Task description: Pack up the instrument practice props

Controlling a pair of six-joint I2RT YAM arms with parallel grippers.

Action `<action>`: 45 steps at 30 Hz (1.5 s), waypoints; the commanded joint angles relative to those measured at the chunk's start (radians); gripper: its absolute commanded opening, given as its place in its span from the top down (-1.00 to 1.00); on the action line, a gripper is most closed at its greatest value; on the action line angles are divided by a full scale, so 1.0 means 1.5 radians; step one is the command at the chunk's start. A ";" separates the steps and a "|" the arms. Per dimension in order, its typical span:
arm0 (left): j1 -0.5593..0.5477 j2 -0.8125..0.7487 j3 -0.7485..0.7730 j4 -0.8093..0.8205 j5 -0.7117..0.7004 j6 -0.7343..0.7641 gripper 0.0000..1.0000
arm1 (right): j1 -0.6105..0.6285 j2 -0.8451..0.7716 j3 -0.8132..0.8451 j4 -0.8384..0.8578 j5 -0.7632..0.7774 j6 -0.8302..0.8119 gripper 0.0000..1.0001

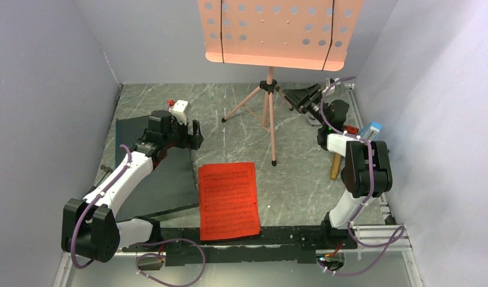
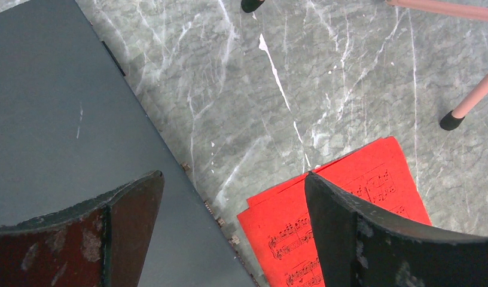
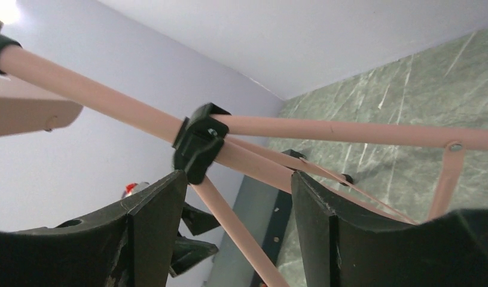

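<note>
The pink music stand (image 1: 268, 107) stands at the back centre, its perforated desk (image 1: 277, 33) high up. Red sheet-music pages (image 1: 228, 200) lie flat near the front. My left gripper (image 1: 192, 134) is open and empty, above the gap between the dark slab's edge and the pages' corner (image 2: 349, 179); in its wrist view the gripper (image 2: 232, 179) has wide-apart jaws. My right gripper (image 1: 304, 95) is open beside the stand's black hub (image 3: 197, 140); in its wrist view the gripper (image 3: 238, 176) has a pink leg (image 3: 241, 233) passing between its jaws, untouched. The blue metronome (image 1: 371, 128) sits far right. A gold stick (image 1: 335, 167), perhaps the microphone, shows beside the right arm.
The large dark slab (image 1: 152, 179) lies under the left arm and shows in the left wrist view (image 2: 62, 119). Stand feet (image 2: 451, 121) rest on the marble floor. The small white block (image 1: 180, 107) behind the left gripper is its camera mount. Grey walls close in left, right and back.
</note>
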 commanded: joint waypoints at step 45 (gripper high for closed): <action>0.001 -0.005 0.004 0.023 0.010 0.004 -0.87 | 0.025 0.073 0.160 0.019 -0.136 0.036 0.20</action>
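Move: The right hand, fingers about two-thirds open and pointing forward-left, has the music stand's black leg collar roughly 4 cm ahead, 5 cm to its left and a couple above. Down on the table, some 25 cm lower, the front leg's foot is about 7 cm back and 2 cm left of the hand, the right rear foot some 12 cm ahead and 5 cm right, the wrench 6 cm ahead and 17 cm right. From the left hand the collar is about 12 cm ahead, 18 cm right and 10 cm higher. Closing in on the stand's black leg collar, the right hand first climbs nearly 4 cm, sinks back about half of that, and drifts left throughout, ending some 3 cm farther left. The wrist swings about 10 degrees counter-clockwise while the fingers narrow to under half open; the tips come close to the collar, and contact can't be made out. ##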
